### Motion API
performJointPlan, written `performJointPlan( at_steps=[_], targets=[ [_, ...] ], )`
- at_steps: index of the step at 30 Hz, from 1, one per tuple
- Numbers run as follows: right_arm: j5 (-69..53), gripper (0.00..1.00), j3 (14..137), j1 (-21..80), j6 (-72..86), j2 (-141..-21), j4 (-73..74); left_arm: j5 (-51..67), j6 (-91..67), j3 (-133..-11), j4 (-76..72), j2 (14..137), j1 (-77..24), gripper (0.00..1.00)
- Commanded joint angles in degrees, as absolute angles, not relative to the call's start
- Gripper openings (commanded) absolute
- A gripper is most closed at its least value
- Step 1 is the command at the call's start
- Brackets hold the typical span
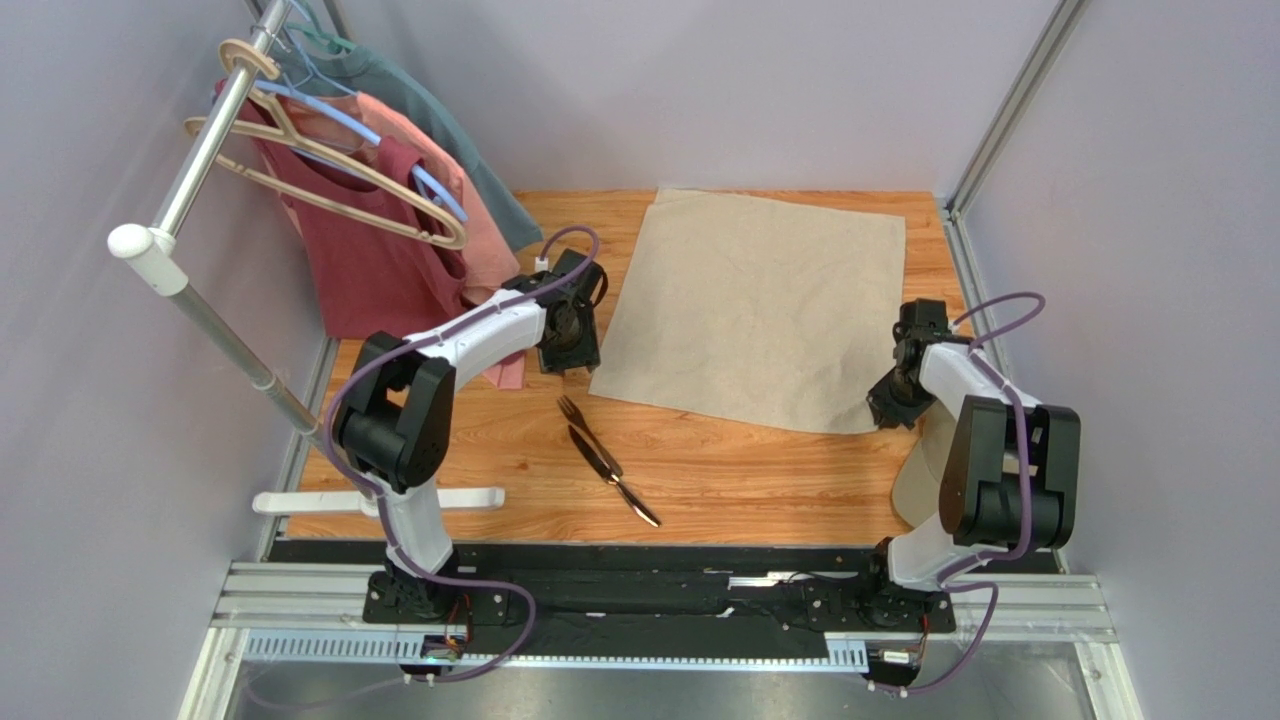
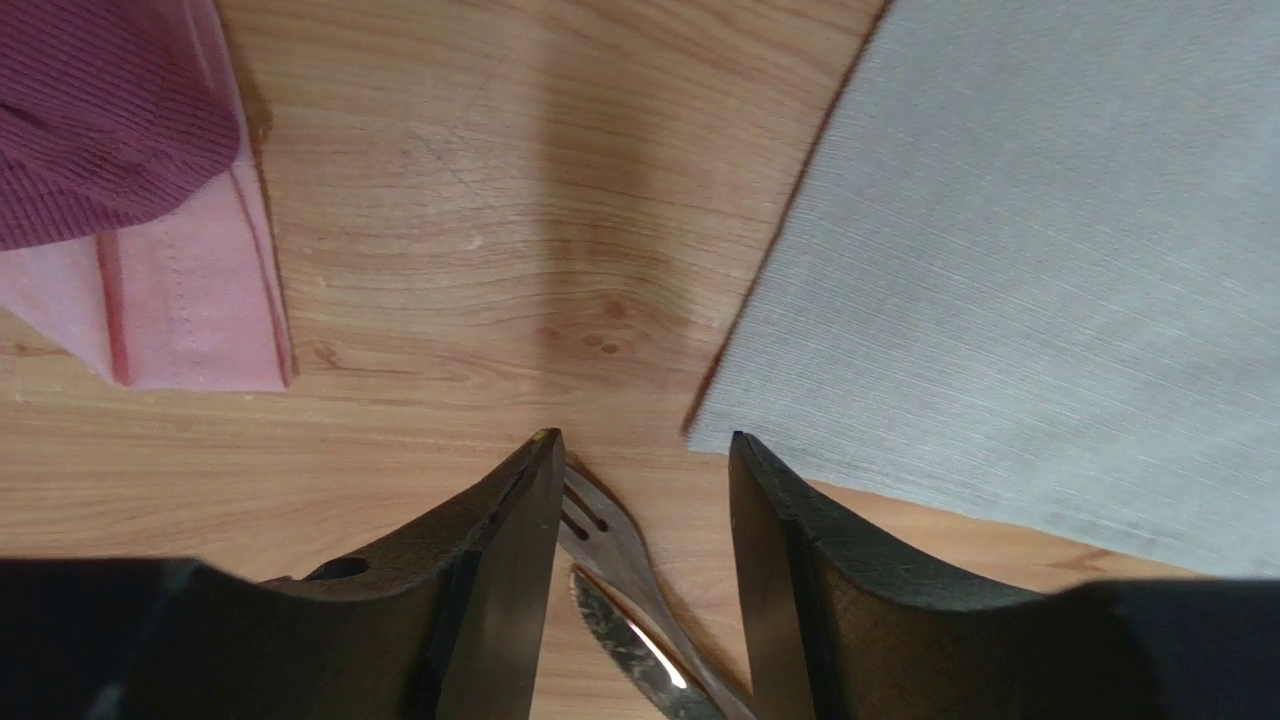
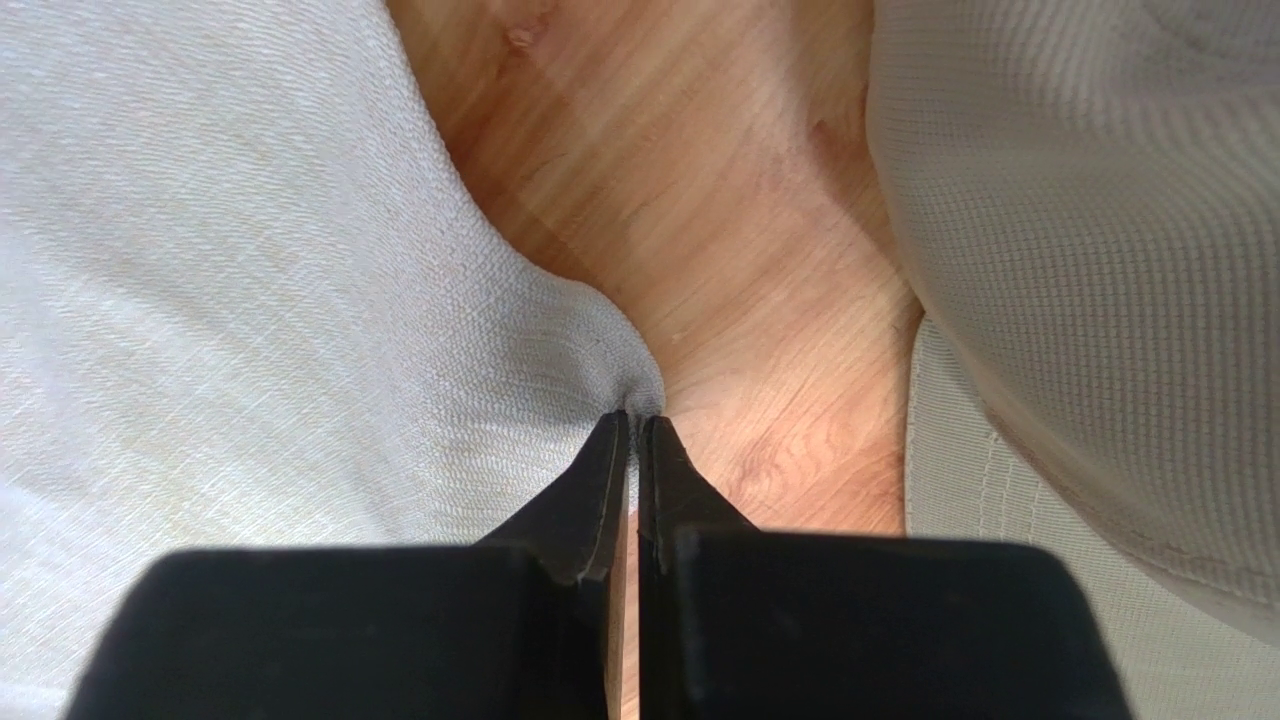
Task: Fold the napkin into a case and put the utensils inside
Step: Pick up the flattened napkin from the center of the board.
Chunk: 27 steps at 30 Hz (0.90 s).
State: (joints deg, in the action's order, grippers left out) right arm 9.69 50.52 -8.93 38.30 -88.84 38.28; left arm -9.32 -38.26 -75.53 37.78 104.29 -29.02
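Note:
The beige-tan napkin (image 1: pixel 759 305) lies spread flat on the wooden table (image 1: pixel 721 473). My right gripper (image 1: pixel 890 402) is shut on the napkin's (image 3: pixel 226 285) near right corner, and the cloth puckers at its tips (image 3: pixel 633 428). At the napkin's (image 2: pixel 1037 270) near left corner my left gripper (image 1: pixel 570 353) stands open just above the wood, holding nothing (image 2: pixel 639 450). The dark fork (image 1: pixel 583 435) and knife (image 1: pixel 628 492) lie side by side near the table's middle front; the fork's tines (image 2: pixel 589 518) and the knife's blade (image 2: pixel 639 645) show between the left fingers.
Red and pink shirts (image 1: pixel 391 225) hang on hangers from a rail (image 1: pixel 203 165) at the back left; their hems (image 2: pixel 181 285) lie on the table next to my left gripper. A tan cap (image 3: pixel 1082 255) sits right of the right gripper, at the table's right edge (image 1: pixel 920 480).

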Motion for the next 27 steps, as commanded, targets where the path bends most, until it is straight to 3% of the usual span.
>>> performJointPlan(
  at_steps=[1,6,22,25,27],
  targets=[
    [9.23,0.0,50.45,-9.05,37.88,-85.17,34.89,-11.43,-37.7,-79.27,40.34,106.6,-29.0,0.51],
    [8.44,0.0,50.19,-9.05,37.27,-83.67,34.72,-9.67,-39.9,-80.42,40.25,109.77,-29.79,0.41],
    [8.0,0.0,46.58,-9.05,37.35,-79.81,33.93,-16.0,-45.44,-80.77,42.19,115.49,-32.78,0.44],
    [8.0,0.0,46.41,-9.05,37.27,-78.84,34.01,-15.39,-44.74,-79.2,40.08,115.58,-32.52,0.37],
    [8.0,0.0,46.23,-9.05,37.18,-78.49,34.01,-15.47,-44.56,-78.23,37.55,114.79,-32.34,0.23]
  ],
)
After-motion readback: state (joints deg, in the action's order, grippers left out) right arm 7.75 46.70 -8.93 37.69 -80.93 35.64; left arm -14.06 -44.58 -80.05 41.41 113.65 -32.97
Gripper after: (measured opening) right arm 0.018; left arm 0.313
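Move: The napkin's near left corner, which my open left hand is after, lies about 5 cm below it, 2 cm to the right and 1 cm back. The fork lies about 7 cm back from that hand and 2 cm right, with the knife some 13 cm back and 5 cm right. The pink shirt's hem is about 11 cm left and 4 cm ahead. My right hand, holding the near right corner, has the left one some 42 cm to its left and 5 cm farther out; the cap is 13 cm right, 6 cm back. I sink my left hand about 4 cm towards the near left corner, slipping 1 or 2 cm to the right, and draw it back a little before easing partly forward again. There my fingers narrow and pinch the cloth at its tip. My right fingers stay shut on their corner, lifting it roughly 2 cm while that hand nudges forward and returns, tipping slightly outward. ##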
